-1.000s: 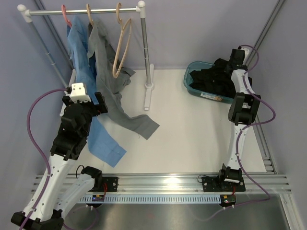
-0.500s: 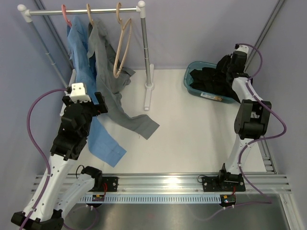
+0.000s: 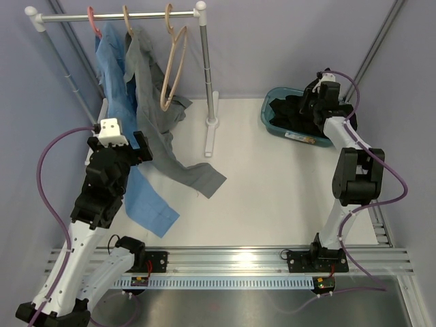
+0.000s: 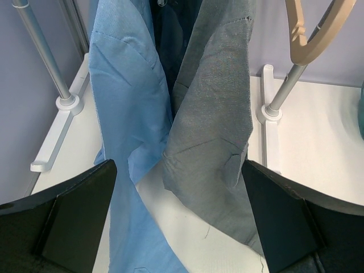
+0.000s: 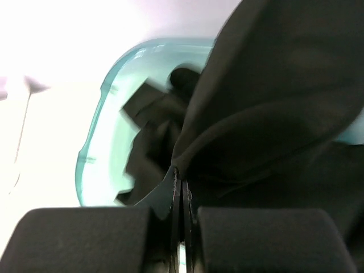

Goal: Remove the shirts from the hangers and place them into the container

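A light blue shirt [image 3: 112, 82] [image 4: 125, 102] hangs on the pink hanger [image 3: 92, 20]. Beside it a grey shirt [image 3: 157, 126] [image 4: 216, 114] hangs from a tan hanger [image 3: 127, 20], its tail trailing on the table. A second tan hanger [image 3: 174, 68] [image 4: 313, 34] hangs bare. My left gripper [image 3: 136, 144] [image 4: 179, 170] stands wide open just in front of both shirts, holding nothing. The black shirt [image 3: 296, 112] [image 5: 273, 102] lies heaped in the teal container [image 3: 267, 117] [image 5: 94, 136]. My right gripper [image 3: 315, 97] [image 5: 182, 176] is over the tub, shut on a fold of the black shirt.
The white-and-metal rail [image 3: 116, 15] stands at the back left, with its post [image 3: 206, 68] [image 4: 284, 91] and foot [image 3: 211, 136] between the shirts and the tub. An aluminium track [image 3: 231, 259] runs along the near edge. Purple walls close in the sides.
My right arm has swung left and up over the tub, and its gripper has closed on the black shirt. The left arm and the hanging shirts have not moved.
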You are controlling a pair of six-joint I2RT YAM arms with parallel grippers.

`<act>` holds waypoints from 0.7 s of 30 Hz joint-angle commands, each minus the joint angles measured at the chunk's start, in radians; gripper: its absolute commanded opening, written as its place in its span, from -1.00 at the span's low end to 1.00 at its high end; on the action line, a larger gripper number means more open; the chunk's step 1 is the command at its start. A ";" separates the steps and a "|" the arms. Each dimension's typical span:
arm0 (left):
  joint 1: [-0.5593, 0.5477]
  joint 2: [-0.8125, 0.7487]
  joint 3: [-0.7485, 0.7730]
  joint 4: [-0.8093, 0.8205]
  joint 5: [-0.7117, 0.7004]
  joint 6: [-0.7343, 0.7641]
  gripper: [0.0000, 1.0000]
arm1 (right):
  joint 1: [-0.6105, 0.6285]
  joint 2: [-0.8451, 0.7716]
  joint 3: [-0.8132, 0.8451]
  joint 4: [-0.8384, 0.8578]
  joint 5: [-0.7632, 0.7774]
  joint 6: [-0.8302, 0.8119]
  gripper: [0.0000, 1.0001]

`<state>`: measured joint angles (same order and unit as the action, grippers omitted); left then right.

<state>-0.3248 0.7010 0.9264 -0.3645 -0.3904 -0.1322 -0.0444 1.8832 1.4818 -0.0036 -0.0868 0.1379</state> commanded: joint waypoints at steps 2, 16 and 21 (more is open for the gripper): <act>0.007 -0.015 -0.001 0.058 -0.007 -0.012 0.98 | 0.038 0.076 0.072 -0.188 -0.155 0.037 -1.00; 0.007 -0.015 -0.001 0.056 -0.008 -0.014 0.98 | 0.107 0.241 0.199 -0.283 -0.151 0.262 -1.00; 0.007 -0.015 -0.001 0.058 -0.015 -0.012 0.98 | 0.098 0.347 0.360 -0.367 -0.003 0.322 -1.00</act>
<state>-0.3222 0.6945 0.9264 -0.3645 -0.3908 -0.1322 0.0494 2.1799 1.7512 -0.3019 -0.1860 0.3927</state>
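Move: My right hand is shut on the black shirt above the container, whose middle lies about 5 cm to my left, 2 cm back and some 14 cm below. The shirt's loose heap in it is about 11 cm left, 2 cm back and 14 cm down; its right rim is about 11 cm right, 2 cm back and 11 cm down. From my left hand, the container is about 26 cm ahead, 52 cm right and 28 cm below. Still pinching the black shirt, I sweep my right hand about 9 cm left and as far down, drawing back some 3 cm, to bring the cloth over the container's left half and down into it. Low down I push forward about 4 cm while my fingers, tipped 20 degrees further down with the hand's left side rolled up, stay shut. ##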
